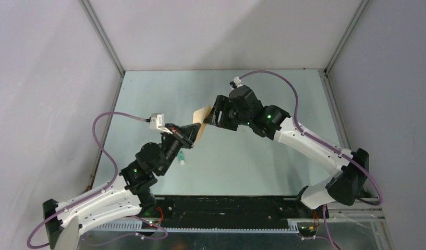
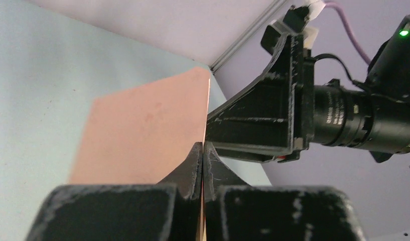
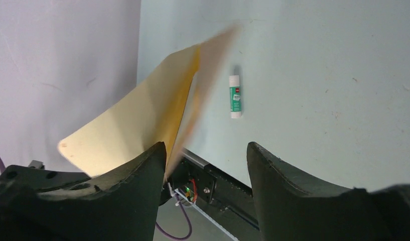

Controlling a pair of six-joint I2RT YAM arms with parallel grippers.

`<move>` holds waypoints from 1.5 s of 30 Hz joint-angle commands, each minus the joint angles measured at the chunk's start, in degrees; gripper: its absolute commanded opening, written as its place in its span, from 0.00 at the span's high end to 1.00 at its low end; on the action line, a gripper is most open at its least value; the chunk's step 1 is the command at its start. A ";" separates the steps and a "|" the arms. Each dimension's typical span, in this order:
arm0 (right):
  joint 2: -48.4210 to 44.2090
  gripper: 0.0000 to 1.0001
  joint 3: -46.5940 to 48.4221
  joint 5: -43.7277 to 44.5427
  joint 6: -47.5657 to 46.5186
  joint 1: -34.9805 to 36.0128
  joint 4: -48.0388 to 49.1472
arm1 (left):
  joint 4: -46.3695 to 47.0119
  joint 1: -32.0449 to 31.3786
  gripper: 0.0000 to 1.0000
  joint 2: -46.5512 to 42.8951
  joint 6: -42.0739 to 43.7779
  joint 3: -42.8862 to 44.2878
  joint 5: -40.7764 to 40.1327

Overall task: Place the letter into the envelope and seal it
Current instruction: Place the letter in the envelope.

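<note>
The tan envelope point(image 1: 201, 130) hangs in the air above the middle of the table, with my left gripper point(image 1: 192, 131) shut on its lower edge. In the left wrist view its peach-tan face point(image 2: 142, 130) rises from the pinched jaws of the left gripper point(image 2: 203, 145). In the right wrist view the envelope's paler cream flap point(image 3: 142, 115) is spread away from the blurred tan body point(image 3: 202, 85). My right gripper point(image 3: 207, 148) is open, its left finger point(image 3: 142, 170) against the flap's base. In the top view the right gripper point(image 1: 209, 117) meets the envelope's upper edge. I cannot make out the letter as a separate sheet.
A green and white glue stick point(image 3: 235, 95) lies on the pale table point(image 1: 263, 156), below the left gripper in the top view point(image 1: 182, 158). Grey walls close in the left, right and back. A black rail point(image 1: 226, 205) runs along the near edge between the arm bases.
</note>
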 commanded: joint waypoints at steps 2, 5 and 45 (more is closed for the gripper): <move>0.02 0.37 -0.48 0.17 -0.02 0.24 1.91 | 2.32 0.79 1.00 -1.37 -2.02 3.09 1.14; -0.59 0.37 -0.50 -0.62 -0.45 0.25 2.46 | 2.57 1.06 1.00 -1.34 -2.25 3.25 1.47; -1.34 1.00 -0.44 -7.27 3.91 -1.27 5.92 | 3.47 1.23 1.00 0.31 -2.92 4.82 4.55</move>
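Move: My left hand already pinches the envelope, whose middle lies some 4 cm ahead of it, 1 cm to its left and 2 cm below. From my open right hand the envelope, with its mouth turned this way, is about 4 cm to the left, level in reach and height. The glue stick is on the table some 14 cm to my right hand's left, 5 cm nearer the base and 26 cm down. Beside the envelope's mouth I dip my right hand a little, bring it up about 4 cm with its fingertips tilting up nearly 10 degrees, and shut the wide-open fingers fully at the mouth's edge, sinking about 1 cm as they finish. My left hand keeps its pinch on the envelope and lifts it roughly 1.5 cm with a slight roll. ##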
